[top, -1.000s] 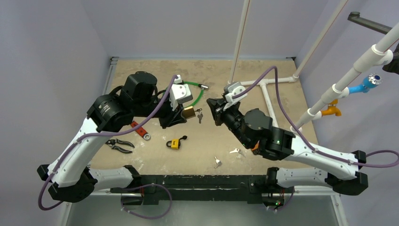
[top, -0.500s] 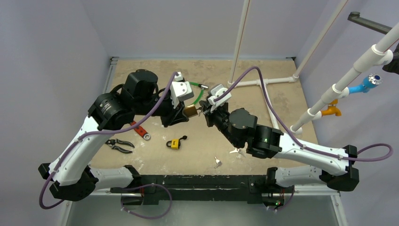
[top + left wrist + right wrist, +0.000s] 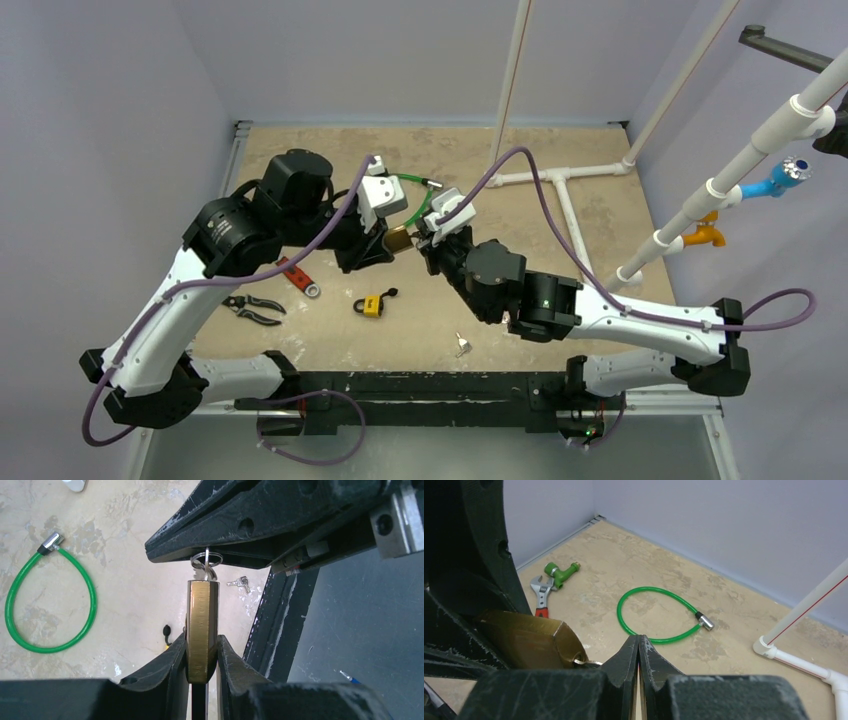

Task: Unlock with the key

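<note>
A brass padlock (image 3: 401, 238) (image 3: 202, 625) is clamped edge-on between my left gripper's (image 3: 202, 643) fingers, above the table. A silver key (image 3: 204, 569) with a ring sticks out of the lock's end that faces the right arm. My right gripper (image 3: 638, 641) (image 3: 426, 246) is shut, fingertips pressed together with nothing showing between them. It sits right at the key: the key ring (image 3: 585, 662) lies against the outer side of its left finger, beside the padlock (image 3: 524, 639). In the left wrist view the ring shows whole in front of the right gripper's black fingers (image 3: 235, 525).
A green cable lock (image 3: 425, 200) (image 3: 656, 615) lies on the table behind the grippers. A small yellow padlock (image 3: 372, 304), pliers (image 3: 255, 310), a red-handled wrench (image 3: 298, 277) and loose keys (image 3: 462, 344) lie nearer the front. White pipes (image 3: 560, 190) stand at the right.
My right arm has moved a little left and down, with its shut fingertips now at the key end of the padlock. The left arm and the padlock have stayed put.
</note>
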You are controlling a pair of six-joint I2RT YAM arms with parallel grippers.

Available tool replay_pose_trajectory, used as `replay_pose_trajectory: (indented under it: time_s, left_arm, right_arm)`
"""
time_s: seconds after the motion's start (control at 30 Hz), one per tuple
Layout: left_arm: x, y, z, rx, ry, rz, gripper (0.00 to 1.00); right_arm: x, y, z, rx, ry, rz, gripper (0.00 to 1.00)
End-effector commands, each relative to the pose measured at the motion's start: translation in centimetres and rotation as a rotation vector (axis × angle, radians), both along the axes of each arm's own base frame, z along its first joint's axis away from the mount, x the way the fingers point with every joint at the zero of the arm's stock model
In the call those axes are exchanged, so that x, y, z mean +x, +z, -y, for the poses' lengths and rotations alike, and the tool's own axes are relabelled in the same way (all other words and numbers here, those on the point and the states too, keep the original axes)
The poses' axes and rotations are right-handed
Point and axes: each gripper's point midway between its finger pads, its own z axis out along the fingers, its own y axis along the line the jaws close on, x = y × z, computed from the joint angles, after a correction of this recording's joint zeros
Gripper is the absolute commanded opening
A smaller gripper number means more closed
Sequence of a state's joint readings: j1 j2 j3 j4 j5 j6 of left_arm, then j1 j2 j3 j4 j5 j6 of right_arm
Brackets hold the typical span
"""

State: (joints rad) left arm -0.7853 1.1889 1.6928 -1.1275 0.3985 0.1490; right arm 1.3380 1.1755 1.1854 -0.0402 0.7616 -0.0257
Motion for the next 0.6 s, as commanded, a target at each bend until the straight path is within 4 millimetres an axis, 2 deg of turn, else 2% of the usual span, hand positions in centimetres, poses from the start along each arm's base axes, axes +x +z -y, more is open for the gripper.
replay_pose_trajectory:
  time_s: [0.0, 0.2, 0.3, 0.4, 0.5, 0.57]
  left_arm:
    - [1.5, 5.4, 2.1, -0.170, -0.014, 0.149, 0.00]
    - [1.4, 5.8, 2.0, -0.169, -0.040, 0.174, 0.00]
    - [0.4, 5.6, 1.9, -0.161, -0.111, 0.198, 0.00]
    - [-0.7, 4.7, 1.4, -0.134, -0.184, 0.230, 0.00]
    - [-1.5, 3.9, 0.7, -0.100, -0.226, 0.232, 0.00]
    - [-1.9, 3.9, 0.3, -0.093, -0.237, 0.237, 0.00]
  right_arm:
    - [-3.4, 2.8, -3.9, 0.111, 0.164, 0.024, 0.01]
    - [-6.4, 1.8, -6.3, 0.052, 0.286, 0.040, 0.01]
    - [-7.2, 1.3, -6.5, 0.029, 0.313, 0.037, 0.04]
    - [-7.1, 1.6, -5.0, 0.047, 0.292, 0.024, 0.18]
    - [-7.0, 4.0, -2.1, 0.119, 0.280, 0.048, 0.36]
    - [-7.3, 5.5, -0.1, 0.160, 0.291, 0.064, 0.43]
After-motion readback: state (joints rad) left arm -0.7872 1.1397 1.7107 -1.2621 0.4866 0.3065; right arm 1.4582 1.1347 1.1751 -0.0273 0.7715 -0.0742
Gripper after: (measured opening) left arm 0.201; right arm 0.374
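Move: The key already sticks out of the brass padlock in the left fingers, its head about 2 cm back and 1 cm left of the right hand point, a shade lower. From the left hand the key head is some 7 cm right, 2 cm forward and 4 cm down. The yellow padlock lies on the table about 13 cm left, 2 cm back and 31 cm below the right hand; the green hose's middle is 20 cm ahead, 9 cm left. The side of the right hand's shut fingers keeps against the key head as both hands travel together, the right about 4 cm back and at first 2 cm left, the left some 3 cm back and 2 cm left, still gripping the padlock. Late on, the right fingers part to about a third, and that hand eases slightly right and up while the left turns about 10 degrees clockwise. ##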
